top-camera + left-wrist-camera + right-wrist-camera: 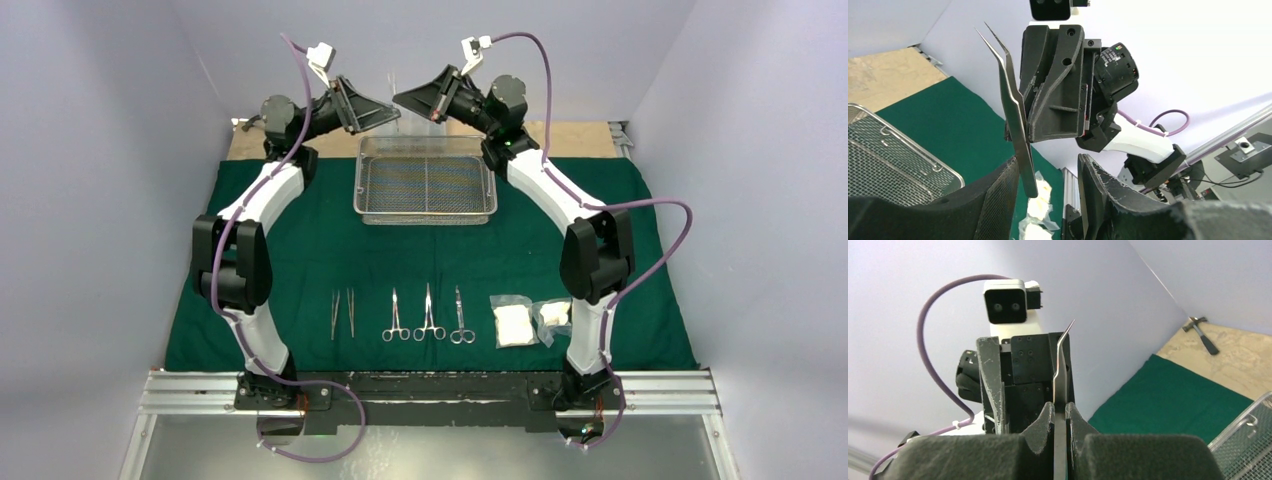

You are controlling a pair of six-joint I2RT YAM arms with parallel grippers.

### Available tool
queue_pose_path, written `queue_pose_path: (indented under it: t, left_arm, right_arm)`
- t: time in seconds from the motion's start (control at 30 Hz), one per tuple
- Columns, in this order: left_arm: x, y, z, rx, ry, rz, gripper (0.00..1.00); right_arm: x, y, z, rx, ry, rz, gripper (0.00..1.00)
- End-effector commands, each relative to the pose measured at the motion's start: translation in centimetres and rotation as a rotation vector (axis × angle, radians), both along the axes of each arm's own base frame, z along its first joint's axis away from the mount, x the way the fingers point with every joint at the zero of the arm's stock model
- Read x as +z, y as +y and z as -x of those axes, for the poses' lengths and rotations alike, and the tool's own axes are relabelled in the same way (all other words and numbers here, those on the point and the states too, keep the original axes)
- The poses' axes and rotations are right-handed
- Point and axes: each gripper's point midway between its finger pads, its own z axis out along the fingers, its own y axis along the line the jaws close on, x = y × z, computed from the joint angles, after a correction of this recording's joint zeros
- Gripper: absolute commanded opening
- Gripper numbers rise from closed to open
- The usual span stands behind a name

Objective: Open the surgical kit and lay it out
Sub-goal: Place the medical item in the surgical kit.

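Both grippers are raised, facing each other, above the far edge of the wire-mesh tray (425, 216). My right gripper (1060, 409) is shut on a pair of steel tweezers (1061, 371) that points upward. In the left wrist view the tweezers (1013, 112) hang from the right gripper (1057, 87), their lower end between the fingers of my left gripper (1049, 161). That gripper is open, with a wide gap to its far finger. On the green cloth (300, 250) lie two more pairs of tweezers (343, 313), three scissors-like instruments (428, 318) and gauze packets (515, 323).
A small hammer (1201, 333) lies on the bare wooden board beyond the cloth's far edge. Grey walls close in the workspace on both sides and at the back. The metal rail (430, 392) with the arm bases runs along the near edge.
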Motion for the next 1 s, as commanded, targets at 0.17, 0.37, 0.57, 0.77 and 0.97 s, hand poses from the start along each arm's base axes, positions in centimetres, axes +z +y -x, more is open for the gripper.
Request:
queue_pose_path:
  t: [0.17, 0.37, 0.57, 0.77, 0.97]
  left_arm:
    - [1.0, 0.1, 1.0, -0.015, -0.039, 0.02, 0.36]
    - [-0.5, -0.2, -0.6, 0.067, -0.037, -0.104, 0.25]
    - [-0.9, -0.3, -1.4, 0.11, -0.053, -0.186, 0.0]
    - [-2.4, 0.9, -3.1, 0.217, -0.073, -0.353, 0.0]
    - [-4.3, 1.8, -3.6, 0.282, -0.073, -0.48, 0.0]
  right_arm:
    - [2.5, -0.1, 1.3, 0.036, -0.044, -0.089, 0.03]
    - [2.6, 0.1, 1.5, 0.043, -0.045, -0.1, 0.04]
    - [2.4, 0.0, 1.3, 0.021, -0.039, -0.092, 0.16]
    - [2.3, -2.0, 0.2, -0.163, -0.067, -0.052, 0.67]
    - [0.8, -1.4, -1.6, -0.317, -0.052, 0.126, 0.7]
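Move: The tweezers stand upright, tips up, in the right hand's closed fingers, their middle 2 cm above its hand point. From the open left hand that middle is about 2 cm ahead, 1 cm right and 3 cm up. Some 33 cm below, the mesh tray's middle lies roughly 4 cm back and 5 cm right of the left hand, the clear plastic box 7 cm ahead and 2 cm right. The left hand sinks some 5 cm and forward, pinching the tweezers' butt end; the right opens, releasing them. ##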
